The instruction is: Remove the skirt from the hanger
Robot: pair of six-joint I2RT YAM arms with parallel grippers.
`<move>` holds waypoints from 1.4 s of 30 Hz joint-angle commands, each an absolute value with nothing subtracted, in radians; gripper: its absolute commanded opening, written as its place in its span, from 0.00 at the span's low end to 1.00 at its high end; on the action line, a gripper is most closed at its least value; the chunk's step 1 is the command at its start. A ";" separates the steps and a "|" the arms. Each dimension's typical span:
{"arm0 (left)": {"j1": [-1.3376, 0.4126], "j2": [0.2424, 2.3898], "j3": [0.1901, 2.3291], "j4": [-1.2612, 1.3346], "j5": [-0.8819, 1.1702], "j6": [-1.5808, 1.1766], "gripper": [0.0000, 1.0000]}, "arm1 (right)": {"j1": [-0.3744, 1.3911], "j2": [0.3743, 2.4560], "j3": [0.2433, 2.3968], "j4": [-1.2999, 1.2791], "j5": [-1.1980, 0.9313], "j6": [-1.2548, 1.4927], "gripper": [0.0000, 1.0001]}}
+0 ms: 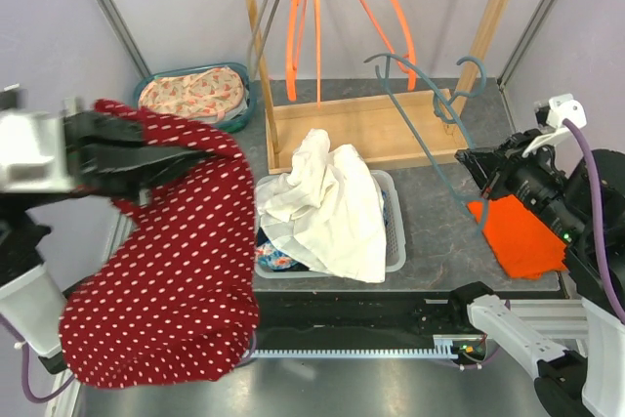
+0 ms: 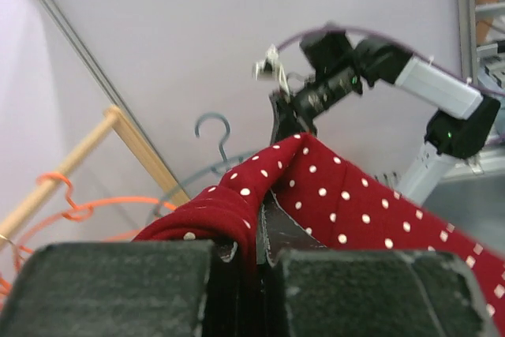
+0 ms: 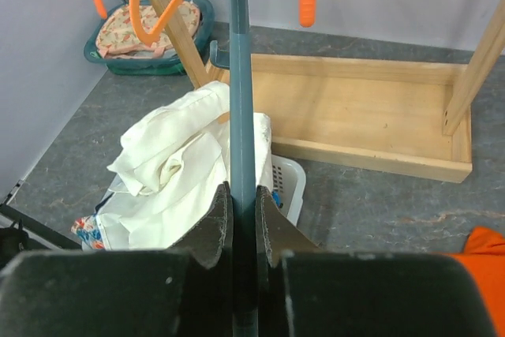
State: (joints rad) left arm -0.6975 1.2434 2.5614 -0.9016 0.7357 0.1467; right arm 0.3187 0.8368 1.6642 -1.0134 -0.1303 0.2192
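Note:
The skirt [image 1: 171, 280] is dark red with white dots and hangs at the left, clear of the hanger. My left gripper [image 1: 146, 168] is shut on its upper edge; in the left wrist view the skirt [image 2: 331, 187] bunches between the pads [image 2: 268, 262]. The hanger [image 1: 430, 134] is a bare grey-blue wire frame held out at the right. In the right wrist view its bar [image 3: 241, 116] runs straight up between the jaws of my right gripper [image 3: 243, 222], which is shut on it.
A white basket [image 1: 395, 241] under a heap of cream cloth [image 1: 327, 207] stands in the middle. Behind it a wooden rack [image 1: 371, 124] carries orange hangers [image 1: 303, 17]. A teal basket [image 1: 195, 95] sits back left, an orange cloth [image 1: 522, 236] at the right.

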 commanded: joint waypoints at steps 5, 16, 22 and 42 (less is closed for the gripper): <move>-0.692 1.267 2.269 -0.894 0.747 0.159 0.02 | 0.321 0.776 1.730 -0.944 -0.240 0.201 0.00; -0.698 1.187 1.899 -0.897 0.692 0.284 0.02 | 0.321 0.782 1.937 -0.854 0.211 0.253 0.00; -0.729 1.161 1.819 -0.974 0.706 0.371 0.02 | 0.319 0.863 1.980 -0.862 0.443 0.200 0.00; -0.793 1.265 1.269 -0.608 0.142 0.517 0.02 | 0.321 0.943 1.694 -0.856 0.462 0.193 0.00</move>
State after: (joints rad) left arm -0.7921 1.2308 1.3251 -0.8089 0.3801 0.4480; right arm 0.3187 0.9695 1.7195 -0.9009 0.4446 0.1940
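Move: The basket with the white skirt on it, where the left hand's red dotted skirt is bound, lies some 17 cm ahead of that hand, about 18 to its right and nearly 60 below; the rack's wooden base is roughly 40 ahead and 30 to the right, 62 down. The right hand, holding the emptied blue-grey hanger, has the rod's bare right end about 28 cm ahead, 15 right and 12 up; the orange cloth lies level with it, 28 to its right, 43 down. Downward, some 40 cm, and about 15 forward and 9 to the right, the left hand brings the still-pinched red skirt over the basket, pausing its forward reach midway; its fingers tip from pointing right to steeply down and stay shut. The right hand keeps the hanger, lifts it back and rightward, then pushes forward and down towards the rack's right end, turning some 30 degrees clockwise. ##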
